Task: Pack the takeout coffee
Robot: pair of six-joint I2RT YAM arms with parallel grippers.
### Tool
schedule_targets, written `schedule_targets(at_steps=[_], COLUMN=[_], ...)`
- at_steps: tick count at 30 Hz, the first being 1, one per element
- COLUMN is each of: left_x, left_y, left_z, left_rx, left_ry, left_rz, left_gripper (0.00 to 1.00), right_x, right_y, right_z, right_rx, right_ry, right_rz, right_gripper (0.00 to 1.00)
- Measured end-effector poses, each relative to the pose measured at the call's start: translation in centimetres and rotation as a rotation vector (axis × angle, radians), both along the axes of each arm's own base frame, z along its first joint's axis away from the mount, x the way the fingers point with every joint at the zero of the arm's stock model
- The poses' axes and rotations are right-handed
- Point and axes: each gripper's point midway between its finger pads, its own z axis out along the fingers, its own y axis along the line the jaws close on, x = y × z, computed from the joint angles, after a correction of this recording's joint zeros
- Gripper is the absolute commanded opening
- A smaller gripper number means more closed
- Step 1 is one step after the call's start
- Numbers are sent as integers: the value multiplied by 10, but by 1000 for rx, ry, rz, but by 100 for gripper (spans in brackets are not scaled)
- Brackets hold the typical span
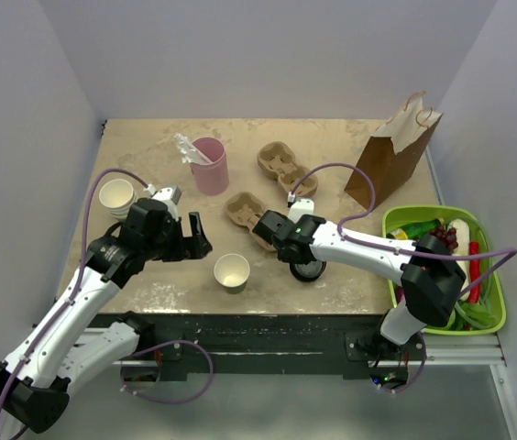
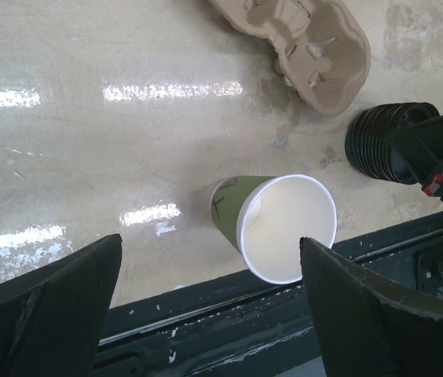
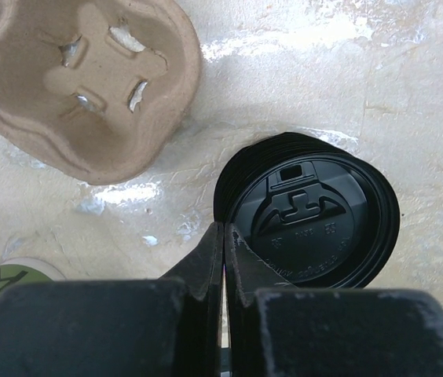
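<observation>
The takeout coffee cup (image 1: 232, 271), small with olive-green sides, stands near the table's front edge with its top open and no lid on it. In the left wrist view the cup (image 2: 284, 228) shows its white inside. My left gripper (image 1: 199, 236) hangs open to its left, and its jaws (image 2: 211, 239) stand wide apart above the cup, touching nothing. A stack of black lids (image 1: 309, 271) sits to the cup's right. My right gripper (image 3: 224, 229) is shut, pinching the left rim of the top black lid (image 3: 316, 220).
Two brown pulp cup carriers (image 1: 281, 165) (image 1: 249, 215) lie mid-table, one just behind the lids. A pink tumbler (image 1: 210, 165) and a brown paper bag (image 1: 396, 156) stand at the back. Stacked paper cups (image 1: 116, 195) sit at the left, a green basket (image 1: 492, 312) at the right.
</observation>
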Motion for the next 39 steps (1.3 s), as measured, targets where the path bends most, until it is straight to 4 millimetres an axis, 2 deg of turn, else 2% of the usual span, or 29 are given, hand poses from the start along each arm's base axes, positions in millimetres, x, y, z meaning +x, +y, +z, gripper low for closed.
schedule_targets(at_steps=[6, 13, 15, 21, 26, 31, 35, 39], left_x=[-1, -2, -2, 0, 6, 19, 30, 44], left_y=[0, -3, -4, -14, -31, -53, -69, -90], left_z=[2, 3, 4, 6, 9, 21, 31, 38], left_rx=[-4, -17, -24, -59, -116, -186, -239, -304], left_ry=[-7, -5, -5, -4, 9, 6, 2, 23], left_rz=[0, -12, -19, -50, -98, -141, -171, -213], left_gripper=[100, 100, 100, 100, 100, 100, 100, 100], right_x=[-1, -1, -1, -5, -8, -10, -29, -48], right_y=[-2, -3, -3, -5, -2, -3, 8, 27], right_z=[6, 53, 60, 56, 57, 84, 108, 115], right_rx=[18, 114, 127, 89, 70, 44, 12, -44], right_ry=[-13, -104, -120, -109, -115, -191, -271, -310], right_rz=[-1, 64, 88, 179, 305, 448, 641, 828], right_gripper=[0, 0, 0, 0, 0, 0, 0, 0])
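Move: The right fingers are already shut on the left rim of the top black lid. From them the green paper cup stands about 14 cm left and 4 cm back, roughly level in height; the near cup carrier lies some 12 cm ahead, 9 cm left and 5 cm below. From the open left hand, that lid is about 25 cm right, 2 cm ahead and 10 cm below, and the cup 7 cm right, 3 cm back and 11 cm below. Straight up from the stack goes the right hand, about 12 cm with a brief check halfway, keeping its pinch on the lid's rim; near the top it swings back and a little left towards the cup, turning some 45 degrees counter-clockwise. The wide-open left hand then reaches right, forward and slightly up, about 10 cm, rolling its left side down, towards the lid. ##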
